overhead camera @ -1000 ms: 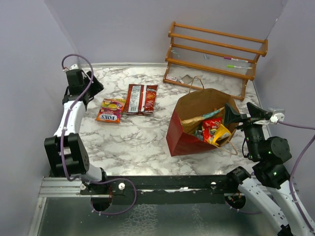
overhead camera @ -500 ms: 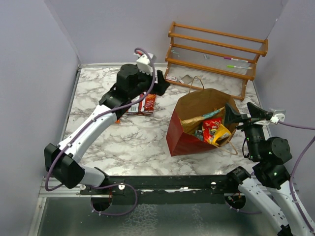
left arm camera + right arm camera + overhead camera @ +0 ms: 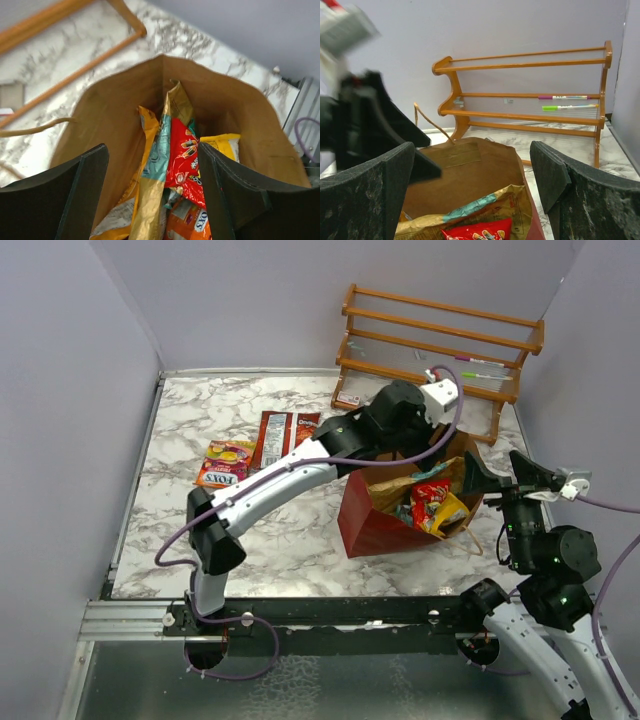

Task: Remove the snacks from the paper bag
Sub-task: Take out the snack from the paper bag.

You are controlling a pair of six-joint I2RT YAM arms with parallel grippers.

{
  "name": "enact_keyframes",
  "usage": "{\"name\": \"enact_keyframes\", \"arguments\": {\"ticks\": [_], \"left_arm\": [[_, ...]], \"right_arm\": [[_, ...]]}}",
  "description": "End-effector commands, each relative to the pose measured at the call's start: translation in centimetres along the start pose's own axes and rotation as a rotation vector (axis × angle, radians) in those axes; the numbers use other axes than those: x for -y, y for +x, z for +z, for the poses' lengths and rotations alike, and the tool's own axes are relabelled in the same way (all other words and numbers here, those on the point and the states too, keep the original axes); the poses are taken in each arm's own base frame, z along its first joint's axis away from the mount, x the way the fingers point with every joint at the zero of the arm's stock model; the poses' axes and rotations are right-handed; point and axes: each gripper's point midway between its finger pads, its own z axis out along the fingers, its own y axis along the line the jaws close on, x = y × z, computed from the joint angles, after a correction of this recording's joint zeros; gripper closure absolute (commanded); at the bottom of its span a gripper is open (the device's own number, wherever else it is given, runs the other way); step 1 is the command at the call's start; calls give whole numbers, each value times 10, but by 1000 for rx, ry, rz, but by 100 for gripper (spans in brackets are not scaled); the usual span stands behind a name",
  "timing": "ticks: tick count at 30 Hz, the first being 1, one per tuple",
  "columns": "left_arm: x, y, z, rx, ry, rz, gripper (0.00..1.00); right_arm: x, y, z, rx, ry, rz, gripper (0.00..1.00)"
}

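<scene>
The paper bag (image 3: 368,528), red outside and brown inside, stands open right of centre. Snacks fill it: a gold and teal packet (image 3: 155,170), a red packet (image 3: 182,160), a yellow one (image 3: 223,144) and an orange one (image 3: 192,225). My left gripper (image 3: 385,452) hangs open just above the bag's mouth; its fingers (image 3: 85,190) straddle the packets without touching them. At the bag's right rim my right gripper (image 3: 490,478) stands wide open, empty, looking over the bag (image 3: 470,170). A red packet (image 3: 285,440) and a pink and yellow one (image 3: 225,462) lie on the table to the left.
An orange wooden rack (image 3: 440,345) stands at the back right behind the bag, holding two markers (image 3: 565,102). Small white cards (image 3: 362,400) lie at its foot. The bag's twisted handle (image 3: 432,125) sticks up. Purple walls close in the marble table (image 3: 200,530).
My left arm has swung from the table's far left, past the packets lying there, to above the bag's mouth, its jaws a little wider. The right arm has barely moved.
</scene>
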Motion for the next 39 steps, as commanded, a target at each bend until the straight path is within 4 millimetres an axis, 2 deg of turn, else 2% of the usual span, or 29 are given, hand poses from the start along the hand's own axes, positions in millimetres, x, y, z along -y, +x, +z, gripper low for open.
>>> {"name": "enact_keyframes", "arguments": {"ticks": [1,4,8,11,17,21,26,29,32,36,38,39], "left_arm": [[5,28,17,-130,-4,16,25],[9,51,38,-187,0,52,26],[-6,70,56,-247,-73,98,27],[-9,75,63,-258,-87,109,27],[8,97,77,-303,-34,97,27],[5,111,86,-339,-64,122,30],[0,127,96,-385,-81,148,40],[1,126,96,-385,-79,153,52],[2,115,93,-360,-75,161,68],[5,85,82,-294,-67,167,91],[8,67,74,-249,-59,168,100],[8,58,70,-226,-58,167,100]], "right_arm": [[9,-7,-6,31,36,5,1],[10,-9,-8,35,40,5,1],[10,-10,-8,36,37,4,1],[10,-9,-8,34,34,3,1],[10,-9,-8,35,35,5,1],[9,-8,-8,33,31,5,1],[9,-8,-8,32,34,5,1],[9,-9,-8,34,34,6,1],[9,-9,-8,33,34,6,1],[10,-9,-9,35,36,6,1],[10,-10,-9,36,37,6,1],[10,-9,-9,35,37,6,1]]}}
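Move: Down inside the paper bag, the gold-and-turquoise packet stands upright some 18 cm below the open left hand and about 4 cm to its right, level with it fore and aft. The red packet lies about 4 cm nearer the base than the gold one and a little lower. The yellow packet is about 8 cm back and 8 cm right of the left hand, 20 cm below. From the right hand, the gold packet is roughly 6 cm ahead, 9 cm left and 18 cm below. Sinking about 16 cm into the paper bag and drifting some 5 cm to its right, the left hand tips its fingers more steeply down by about 25 degrees. Near the bottom the fingers close from wide open to almost shut, pinching the turquoise upper edge of the gold packet, and the hand starts back up by about 1.5 cm. ##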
